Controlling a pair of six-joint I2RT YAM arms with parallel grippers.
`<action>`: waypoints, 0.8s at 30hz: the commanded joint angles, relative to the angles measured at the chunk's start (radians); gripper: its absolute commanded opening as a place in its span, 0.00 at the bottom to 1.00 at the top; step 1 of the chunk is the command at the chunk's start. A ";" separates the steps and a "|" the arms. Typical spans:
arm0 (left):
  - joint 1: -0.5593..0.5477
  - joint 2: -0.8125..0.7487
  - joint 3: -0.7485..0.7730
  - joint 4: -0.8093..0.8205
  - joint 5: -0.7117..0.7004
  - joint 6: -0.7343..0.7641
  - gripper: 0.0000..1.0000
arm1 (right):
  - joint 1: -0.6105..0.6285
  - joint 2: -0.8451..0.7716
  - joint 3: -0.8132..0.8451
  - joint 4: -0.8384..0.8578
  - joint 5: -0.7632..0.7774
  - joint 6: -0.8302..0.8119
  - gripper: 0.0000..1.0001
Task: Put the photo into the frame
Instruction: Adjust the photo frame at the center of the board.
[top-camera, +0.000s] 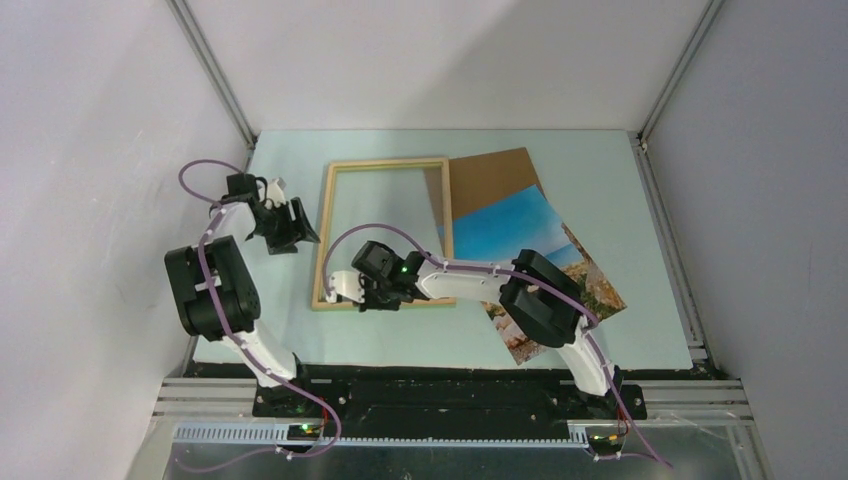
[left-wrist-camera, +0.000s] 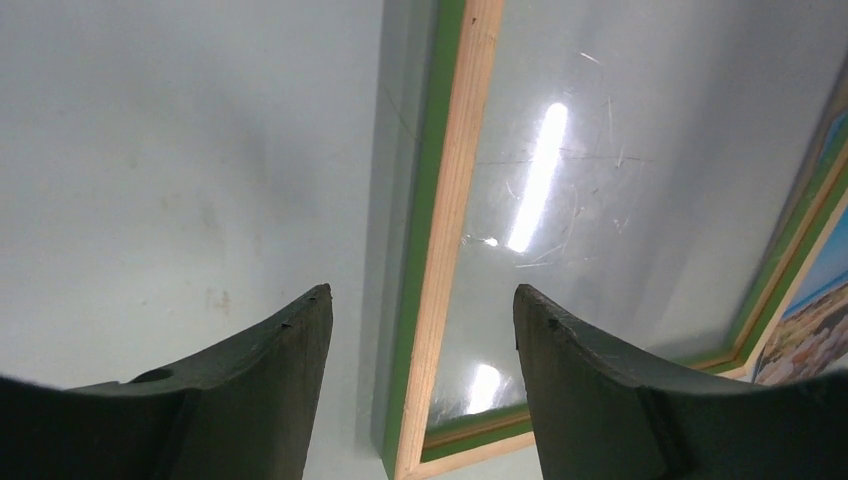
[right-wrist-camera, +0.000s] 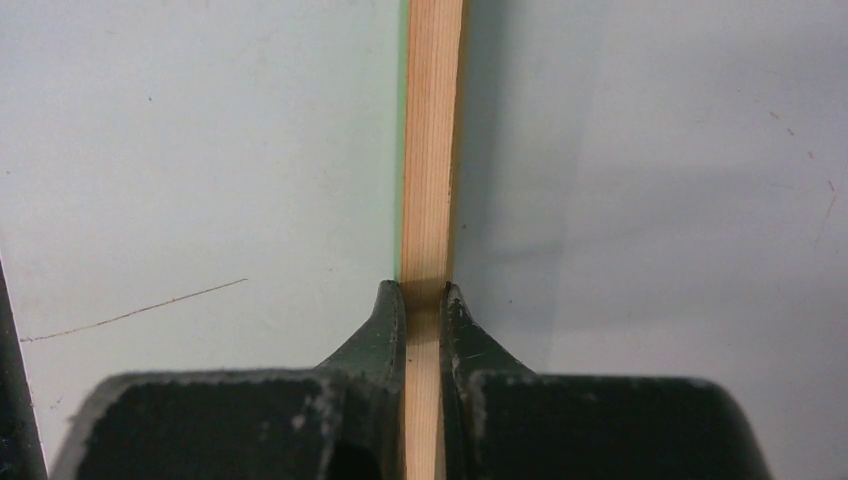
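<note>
The frame (top-camera: 324, 230) lies left of centre on the table, pale wood side up, with a green outer edge (left-wrist-camera: 430, 200) and a shiny pane inside it. My right gripper (top-camera: 350, 297) is shut on the frame's near rail about halfway along; in the right wrist view the fingers (right-wrist-camera: 392, 320) pinch the wooden strip (right-wrist-camera: 432, 150). My left gripper (top-camera: 303, 234) hovers open just left of the frame's left rail (left-wrist-camera: 455, 200), touching nothing. The photo (top-camera: 540, 245), blue sky over pale rocks, lies face up to the right of the frame, partly under my right arm.
A brown backing board (top-camera: 490, 180) lies under the photo's far edge, against the frame's right rail. Grey walls and aluminium posts enclose the table on three sides. A corner of the photo (left-wrist-camera: 815, 320) shows at the right edge of the left wrist view.
</note>
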 joint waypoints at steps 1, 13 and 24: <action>0.030 -0.056 0.008 -0.012 -0.017 0.035 0.71 | 0.028 0.027 0.040 0.003 0.007 -0.004 0.10; 0.036 -0.124 0.037 -0.023 0.045 0.049 0.72 | -0.005 -0.176 -0.073 0.029 0.139 0.139 0.78; -0.060 -0.033 0.134 -0.023 -0.173 0.050 0.71 | -0.121 -0.495 -0.257 0.056 0.206 0.221 0.84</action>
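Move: The photo frame lies flat, its near bar still pinched in the right fingers. Its middle is about 18 cm ahead of the right hand, roughly 2 cm to the right and almost level in height. The brown board is some 20 cm ahead and 26 cm right, and the photo about 7 cm ahead and 35 cm right. From the open left hand, the frame's middle is some 17 cm right, 3 cm ahead and 4 cm below. The photo frame's near bar is let go: the right fingers spread wide while the hand stays nearly in place, then it climbs about 11 cm off the bar, swinging some 7 cm right and a little forward, turning roughly 20 degrees clockwise. The left hand, still open by the left bar, first eases slightly left, then rises about 4 cm. ##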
